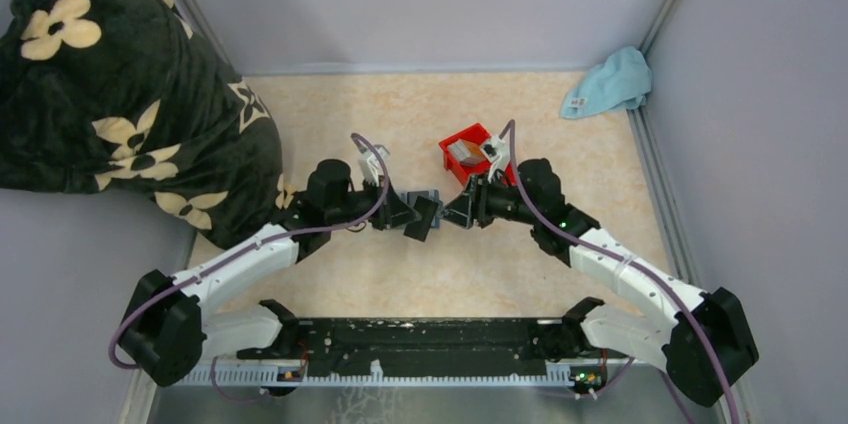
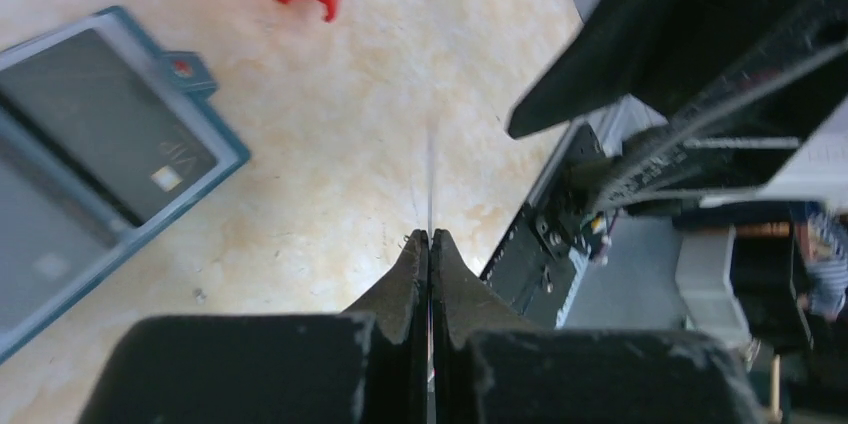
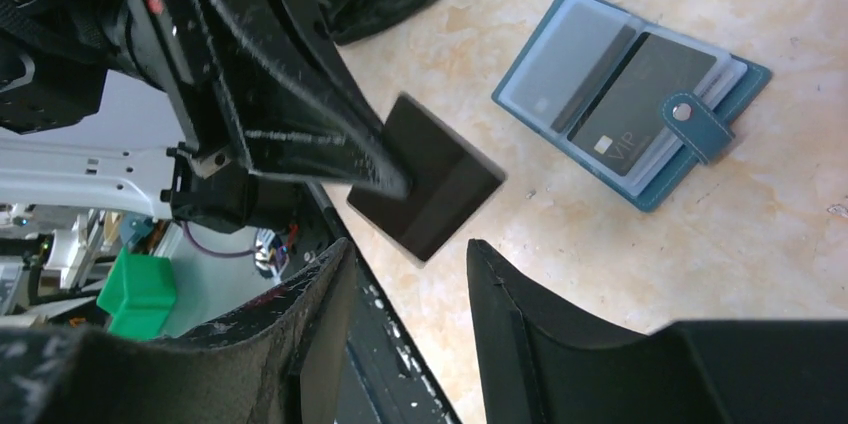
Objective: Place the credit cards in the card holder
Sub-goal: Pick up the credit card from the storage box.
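My left gripper [image 2: 431, 236] is shut on a credit card [image 2: 431, 184], which shows there only as a thin edge-on line. In the right wrist view that same dark credit card [image 3: 430, 189] sticks out from the left gripper's fingers [image 3: 300, 114], tilted above the table. My right gripper [image 3: 410, 249] is open just in front of the card, not touching it. The teal card holder [image 3: 700, 129] lies open on the table, with a dark card [image 3: 640, 94] and a grey card [image 3: 575, 49] in its sleeves. From above, both grippers [image 1: 425, 216] [image 1: 455, 212] meet tip to tip.
A red bin [image 1: 470, 154] stands just behind the right arm. A light blue cloth [image 1: 610, 84] lies in the far right corner. A dark flowered blanket [image 1: 120, 94] fills the left side. Grey walls close in the table.
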Robot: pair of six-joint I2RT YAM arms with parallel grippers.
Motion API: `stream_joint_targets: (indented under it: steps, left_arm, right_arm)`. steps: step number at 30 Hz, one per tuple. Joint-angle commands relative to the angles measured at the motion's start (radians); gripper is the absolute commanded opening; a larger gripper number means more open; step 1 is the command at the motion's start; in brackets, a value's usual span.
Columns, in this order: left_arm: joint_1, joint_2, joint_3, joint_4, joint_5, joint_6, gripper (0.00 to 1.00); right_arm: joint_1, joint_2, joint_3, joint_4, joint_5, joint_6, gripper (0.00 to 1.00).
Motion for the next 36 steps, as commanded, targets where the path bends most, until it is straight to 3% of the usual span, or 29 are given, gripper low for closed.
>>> stream_joint_targets:
  steps: [1,5,18,28,32,36]
  left_arm:
    - [0.016,-0.061,-0.074,0.168,-0.208,-0.149,0.0]
    - [0.024,-0.095,-0.131,0.267,-0.243,-0.251,0.0]
    - [0.038,-0.04,-0.178,0.493,-0.107,-0.393,0.0]
    - [0.044,-0.002,-0.172,0.541,-0.034,-0.425,0.0]
    - [0.046,0.011,-0.182,0.577,-0.023,-0.447,0.0]
    - [0.053,0.024,-0.18,0.587,-0.015,-0.456,0.0]
  right_arm:
    - [0.001,-0.059,-0.088,0.221,0.065,0.087,0.46]
    - [0.019,-0.056,-0.139,0.294,0.13,0.1,0.46]
    - [0.028,0.082,-0.194,0.58,0.117,0.197,0.42]
    - [0.028,0.143,-0.202,0.727,0.083,0.27,0.39]
    - [0.028,0.174,-0.206,0.787,0.057,0.304,0.31]
    - [0.029,0.209,-0.226,0.881,0.027,0.362,0.08]
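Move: The credit card is still pinched in the left fingers, its middle about 3 cm right and 1 cm back of that hand. From the open right hand it lies some 4 cm left, 1 cm back and slightly below. The card holder is about 9 cm left and 1 cm back of the right hand, 18 cm below; the red storage box is 11 cm ahead, 7 cm right and 17 cm below. Right hand works about 4 cm forward-left, closing its fingers around the card, which the left raises 3–4 cm. ##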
